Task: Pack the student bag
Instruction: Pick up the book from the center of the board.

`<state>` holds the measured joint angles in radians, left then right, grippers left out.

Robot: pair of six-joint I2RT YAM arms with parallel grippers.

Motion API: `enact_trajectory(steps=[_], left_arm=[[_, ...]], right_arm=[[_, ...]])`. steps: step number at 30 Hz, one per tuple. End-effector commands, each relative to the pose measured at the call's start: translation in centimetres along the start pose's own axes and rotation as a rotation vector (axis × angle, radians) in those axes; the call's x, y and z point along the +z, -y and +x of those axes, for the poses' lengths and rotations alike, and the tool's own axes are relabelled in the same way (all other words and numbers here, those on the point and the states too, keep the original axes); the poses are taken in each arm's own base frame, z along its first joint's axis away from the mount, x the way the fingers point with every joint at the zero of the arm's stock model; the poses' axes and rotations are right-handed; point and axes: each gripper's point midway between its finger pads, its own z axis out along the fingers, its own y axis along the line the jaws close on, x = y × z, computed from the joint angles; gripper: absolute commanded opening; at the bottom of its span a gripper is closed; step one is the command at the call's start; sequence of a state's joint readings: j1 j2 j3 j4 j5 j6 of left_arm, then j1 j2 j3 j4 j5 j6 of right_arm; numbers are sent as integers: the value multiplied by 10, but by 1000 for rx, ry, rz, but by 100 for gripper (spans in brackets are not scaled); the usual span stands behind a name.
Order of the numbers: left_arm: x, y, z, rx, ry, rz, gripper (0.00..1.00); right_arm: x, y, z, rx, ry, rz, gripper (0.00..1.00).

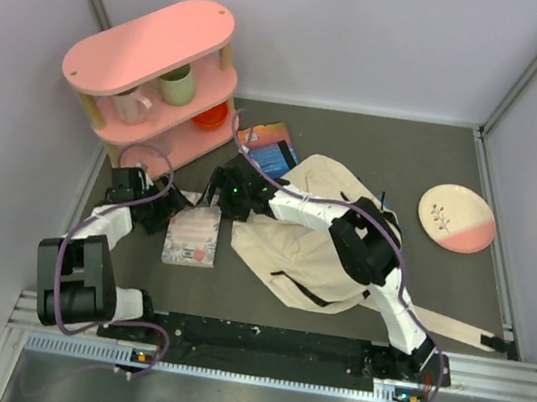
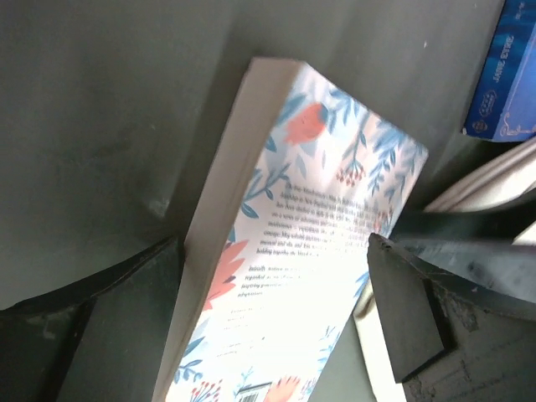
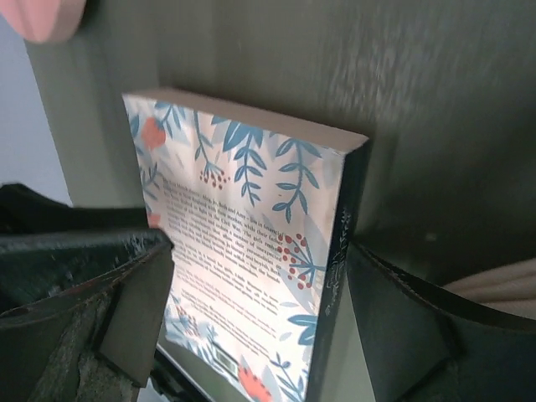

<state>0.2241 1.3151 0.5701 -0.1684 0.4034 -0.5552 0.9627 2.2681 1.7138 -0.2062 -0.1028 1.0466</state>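
The student bag, a cream canvas backpack with black trim, lies flat in the middle of the table under my right arm. A floral paperback lies back cover up just left of it. My left gripper is at the book's left edge. It stands open, with the page edge beside one finger and the other finger over the far edge of the book. My right gripper is at the book's top right corner, also open. Its fingers straddle the book near the dark spine.
A blue book lies by the bag's top left corner. A pink two-tier shelf with cups and an orange bowl stands at the back left. A pink-and-white plate sits at the right. A bag strap trails towards the front right rail.
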Motion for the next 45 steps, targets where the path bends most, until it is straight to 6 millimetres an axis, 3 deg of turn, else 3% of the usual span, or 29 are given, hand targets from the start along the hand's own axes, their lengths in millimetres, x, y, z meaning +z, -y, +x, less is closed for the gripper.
enact_trajectory(steps=[1,7,11,15,23,27,31,41,43,45], left_arm=[[-8,17,16,-51,-52,83,93],[-21,2,9,-4,31,-16,91],[-29,0,10,28,53,-31,87],[-26,1,19,40,18,-1,81],[-19,0,34,82,-63,48,75],[-21,7,35,121,-75,82,70],[-26,21,34,151,-78,157,56],[-36,46,26,166,-41,265,43],[-39,52,28,164,-52,298,32],[-40,55,26,163,-43,307,32]], right_arm=[[-6,-46,-37,-79,51,-155,83],[-13,-35,-52,-114,32,-163,83],[-19,-31,-40,-143,-21,-167,82],[-19,-12,-31,-134,-36,-117,82],[-16,-12,-17,-144,-88,-137,82],[-15,-15,-16,-144,-94,-147,81],[-15,-19,-13,-140,-106,-164,81],[-14,-16,-9,-128,-121,-167,80],[-13,-16,-7,-127,-126,-168,80],[-13,-16,-6,-128,-129,-168,80]])
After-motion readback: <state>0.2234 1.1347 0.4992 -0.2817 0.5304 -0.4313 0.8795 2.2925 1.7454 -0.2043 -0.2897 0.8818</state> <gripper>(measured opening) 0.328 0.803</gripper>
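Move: The book lies flat with its middle about 6 cm to the right of the left hand and 5 cm back; from the right hand it is about 5 cm to the left and 6 cm back, some 2 cm below both. Counted from the right hand, the bag's middle is about 25 cm to the right and 2 cm back, and the blue book about 10 cm to the right and 15 cm ahead. The book's left edge is what the left hand works at: astride it, the hand goes back about 4 cm and a little right, rising and dipping on the way, turns slightly clockwise, closes well down on the edge and starts to rise. The right hand goes forward and up, then back down, turning some 10 degrees counter-clockwise, fingers staying wide with one along the spine. ##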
